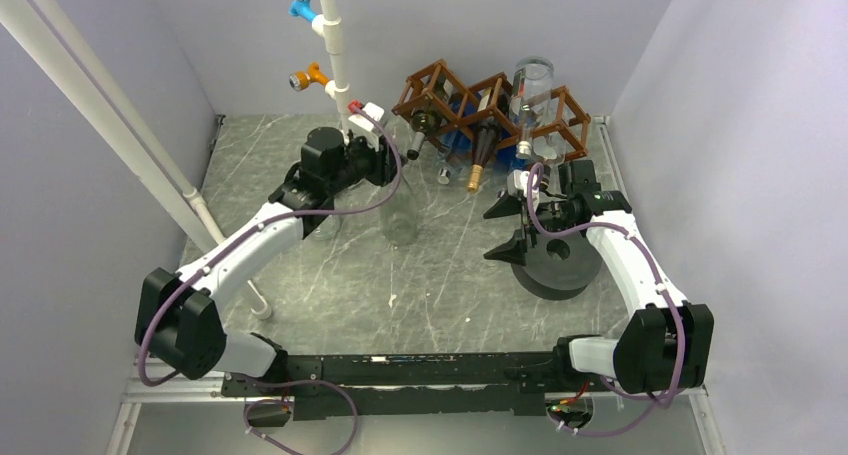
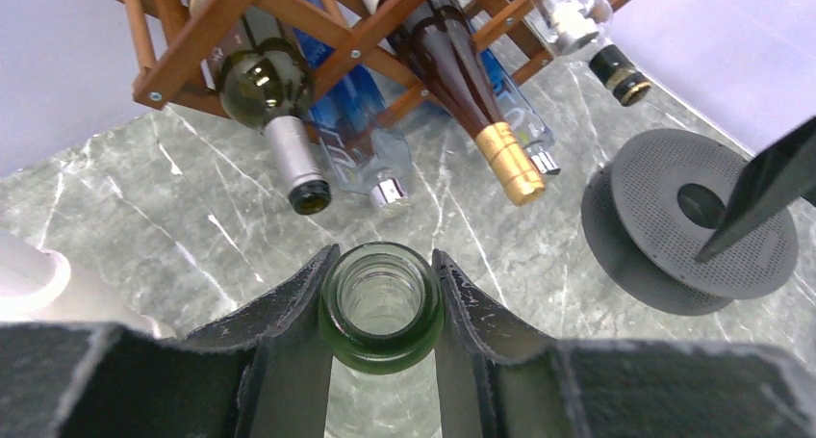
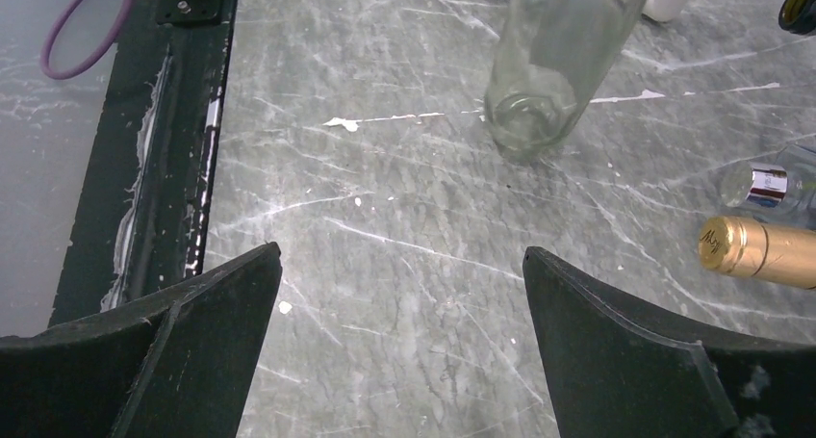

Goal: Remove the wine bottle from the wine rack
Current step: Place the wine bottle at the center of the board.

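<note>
A clear wine bottle (image 1: 400, 220) with a green-tinted mouth (image 2: 382, 303) is held upright just above the marble table, in front of the wine rack. My left gripper (image 2: 385, 255) is shut on its neck, one finger pressed against each side of the rim. The brown lattice wine rack (image 1: 490, 100) stands at the back and holds several bottles lying neck-forward. Among them are a dark green one (image 2: 265, 87) and a gold-capped one (image 2: 510, 164). My right gripper (image 1: 503, 228) hangs open above bare table, with nothing between its fingers (image 3: 207, 342). The clear bottle (image 3: 548, 63) also shows ahead of it.
A black perforated disc (image 1: 557, 265) lies on the table under my right arm. A white pipe (image 1: 335, 35) rises at the back left of the rack. Grey walls close in three sides.
</note>
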Robot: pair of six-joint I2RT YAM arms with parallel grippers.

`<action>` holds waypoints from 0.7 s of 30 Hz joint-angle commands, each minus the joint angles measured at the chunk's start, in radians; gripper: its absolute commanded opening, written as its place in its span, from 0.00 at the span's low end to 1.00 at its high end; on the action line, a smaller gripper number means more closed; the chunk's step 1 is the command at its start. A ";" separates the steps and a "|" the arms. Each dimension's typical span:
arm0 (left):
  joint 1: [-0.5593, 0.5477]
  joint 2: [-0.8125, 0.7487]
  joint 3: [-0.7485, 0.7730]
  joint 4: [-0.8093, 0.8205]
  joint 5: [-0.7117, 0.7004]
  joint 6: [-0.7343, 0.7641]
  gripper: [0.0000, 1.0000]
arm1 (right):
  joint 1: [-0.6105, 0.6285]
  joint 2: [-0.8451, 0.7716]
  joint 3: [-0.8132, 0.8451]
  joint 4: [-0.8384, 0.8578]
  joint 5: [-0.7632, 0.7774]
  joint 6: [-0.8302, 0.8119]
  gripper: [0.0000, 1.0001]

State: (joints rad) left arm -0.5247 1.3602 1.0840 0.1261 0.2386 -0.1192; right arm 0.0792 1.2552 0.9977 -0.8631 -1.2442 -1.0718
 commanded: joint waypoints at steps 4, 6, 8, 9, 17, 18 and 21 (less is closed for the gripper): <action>0.032 0.033 0.191 0.120 -0.007 0.040 0.00 | -0.007 -0.025 -0.004 0.035 -0.057 -0.009 1.00; 0.039 0.054 0.212 0.114 -0.026 0.053 0.00 | -0.009 -0.026 -0.004 0.035 -0.058 -0.010 1.00; 0.047 0.075 0.234 0.110 -0.034 0.062 0.00 | -0.007 -0.026 -0.004 0.035 -0.058 -0.013 1.00; 0.054 0.084 0.243 0.111 -0.040 0.067 0.00 | -0.009 -0.025 -0.005 0.035 -0.058 -0.013 1.00; 0.097 0.142 0.274 0.165 -0.105 0.070 0.00 | -0.010 -0.024 -0.009 0.039 -0.055 -0.011 1.00; 0.100 0.144 0.274 0.169 -0.113 0.070 0.00 | -0.009 -0.024 -0.008 0.039 -0.055 -0.011 1.00; 0.111 0.145 0.265 0.177 -0.133 0.071 0.00 | -0.010 -0.024 -0.010 0.041 -0.055 -0.011 1.00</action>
State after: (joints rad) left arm -0.4271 1.5394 1.2610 0.0994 0.1482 -0.0635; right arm 0.0734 1.2545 0.9932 -0.8558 -1.2438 -1.0698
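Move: The left hand grips the upright green-glass bottle by its mouth. The open board ahead, between the white pipe's foot and the rack, lies about 12 cm ahead, 5 cm left and 28 cm below. The pipe's foot is some 12 cm ahead, 11 cm left; the dark wine bottle 20 cm ahead, 6 cm right; the capped clear bottle 2 cm ahead, 19 cm left. From the right hand, that spot is roughly 23 cm ahead, 28 cm left, 20 cm below. Keeping its pinch on the bottle's mouth, the left hand carries the upright bottle about 8 cm forward towards the gap between the white pipe's foot and the rack. It bears some 3 cm left, mostly later on, staying nearly level after a slight rise and dip, while the wrist turns about 10 degrees counter-clockwise. ##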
